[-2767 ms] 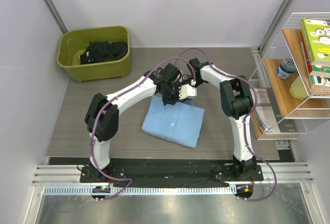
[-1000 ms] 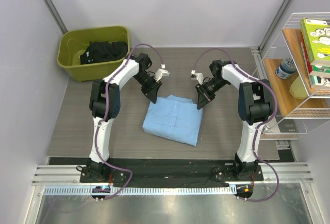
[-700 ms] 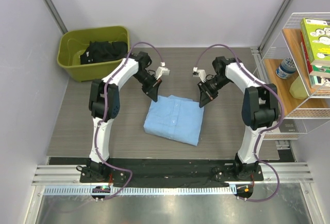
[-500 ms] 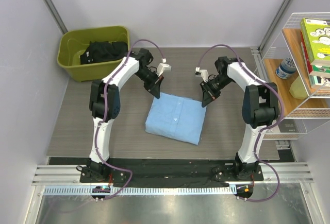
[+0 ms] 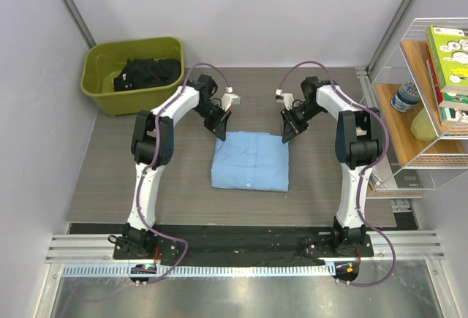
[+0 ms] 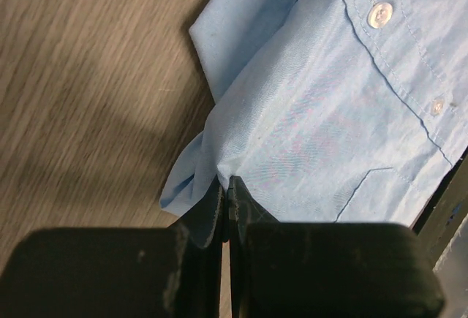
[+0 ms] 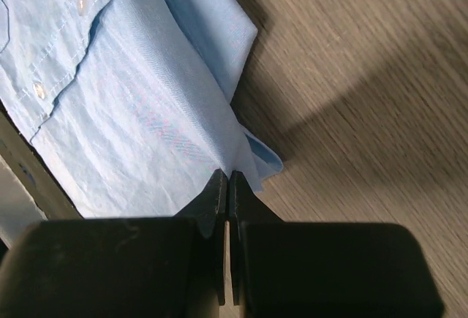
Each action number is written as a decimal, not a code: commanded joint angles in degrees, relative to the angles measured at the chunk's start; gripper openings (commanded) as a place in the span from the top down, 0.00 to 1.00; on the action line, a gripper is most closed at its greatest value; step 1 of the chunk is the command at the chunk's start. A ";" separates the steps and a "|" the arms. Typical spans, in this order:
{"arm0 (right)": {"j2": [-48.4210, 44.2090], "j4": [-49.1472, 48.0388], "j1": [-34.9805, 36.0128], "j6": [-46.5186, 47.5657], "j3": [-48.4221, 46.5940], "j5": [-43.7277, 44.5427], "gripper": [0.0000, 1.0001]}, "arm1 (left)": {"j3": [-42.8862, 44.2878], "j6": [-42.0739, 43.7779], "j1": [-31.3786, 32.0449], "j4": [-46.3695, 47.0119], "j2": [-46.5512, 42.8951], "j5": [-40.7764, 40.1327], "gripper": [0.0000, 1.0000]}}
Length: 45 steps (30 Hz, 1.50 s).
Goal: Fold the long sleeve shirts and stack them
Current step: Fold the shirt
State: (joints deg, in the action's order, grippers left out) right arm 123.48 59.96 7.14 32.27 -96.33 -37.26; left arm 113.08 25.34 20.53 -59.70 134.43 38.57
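A light blue long sleeve shirt lies folded into a rectangle in the middle of the table. My left gripper is shut on its far left corner; the wrist view shows the jaws pinching the cloth at the gripper tip. My right gripper is shut on the far right corner, and its wrist view shows the shirt pinched at the gripper tip. Buttons show in both wrist views.
An olive green bin with dark clothes stands at the back left. A wire shelf with boxes and a jar stands at the right. The wood-grain table ends at a black strip near the arm bases.
Both grippers moved apart from the shirt's middle to its far corners, closed on them and pulled away from the arm bases. The shirt slid back and turned square to the table.
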 commanded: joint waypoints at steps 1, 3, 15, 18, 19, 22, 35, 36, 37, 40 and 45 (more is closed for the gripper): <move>-0.96 -1.78 -0.02 -3.44 -2.89 0.70 0.99 | -0.31 -1.52 -1.99 2.13 -0.13 -2.28 1.00; -1.57 -1.78 0.16 -4.49 -4.29 -0.27 0.99 | -1.45 -2.31 -2.60 2.74 -2.23 -0.52 1.00; -5.36 -0.55 2.71 -3.97 -5.70 -3.00 0.99 | -8.04 -2.58 -4.54 1.61 -11.73 2.13 1.00; -4.30 -2.48 2.88 -5.20 -5.97 -1.86 0.99 | -8.66 -2.58 -5.24 2.75 -11.13 1.08 1.00; -3.43 -3.35 2.88 -5.38 -6.14 -1.42 0.99 | -8.40 -2.58 -5.33 2.92 -10.69 0.64 1.00; -1.67 -5.02 2.88 -6.51 -7.72 0.34 0.99 | -6.65 -2.93 -5.33 3.19 -7.80 -0.42 0.99; 4.93 -15.84 3.67 -18.54 -9.13 3.40 0.74 | -0.32 -8.20 -6.82 7.41 0.39 -7.89 0.85; 4.23 -15.93 3.41 -18.73 -9.57 4.37 0.68 | 0.21 -9.51 -7.35 6.97 0.22 -8.07 0.73; 3.44 -15.76 3.06 -18.91 -9.92 5.60 0.52 | 0.65 -10.13 -7.70 5.92 -0.30 -6.94 0.67; -1.63 -14.27 0.26 -20.14 -11.59 3.78 0.12 | -3.72 -13.91 -9.28 8.27 -8.63 -4.65 0.38; -13.51 -11.19 -2.74 -21.81 -6.71 -8.26 0.00 | -20.49 -17.26 -8.50 17.25 -30.78 -0.08 0.00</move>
State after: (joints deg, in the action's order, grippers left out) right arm 125.10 47.55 6.94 12.91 -104.73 -36.51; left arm 100.90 11.84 11.53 -49.36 123.15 34.11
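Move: My closed fingers already pinch the folded shirt's two far corners. The shirt's middle lies about 9 cm back and 11 cm right of my left hand, and 8 cm back and 13 cm left of my right hand, both a couple of centimetres lower. The green bin stands some 23 cm ahead and 32 cm to the left of my left hand. With both hands I lift the pinched corners about 4 cm, carrying them leftward, then lower them forward to the table, the right hand reaching farther forward than the left. There I open both grippers wide and let go; my left hand eases left and up, turning about 10 degrees counter-clockwise, while my right moves forward and up, turning slightly clockwise. ##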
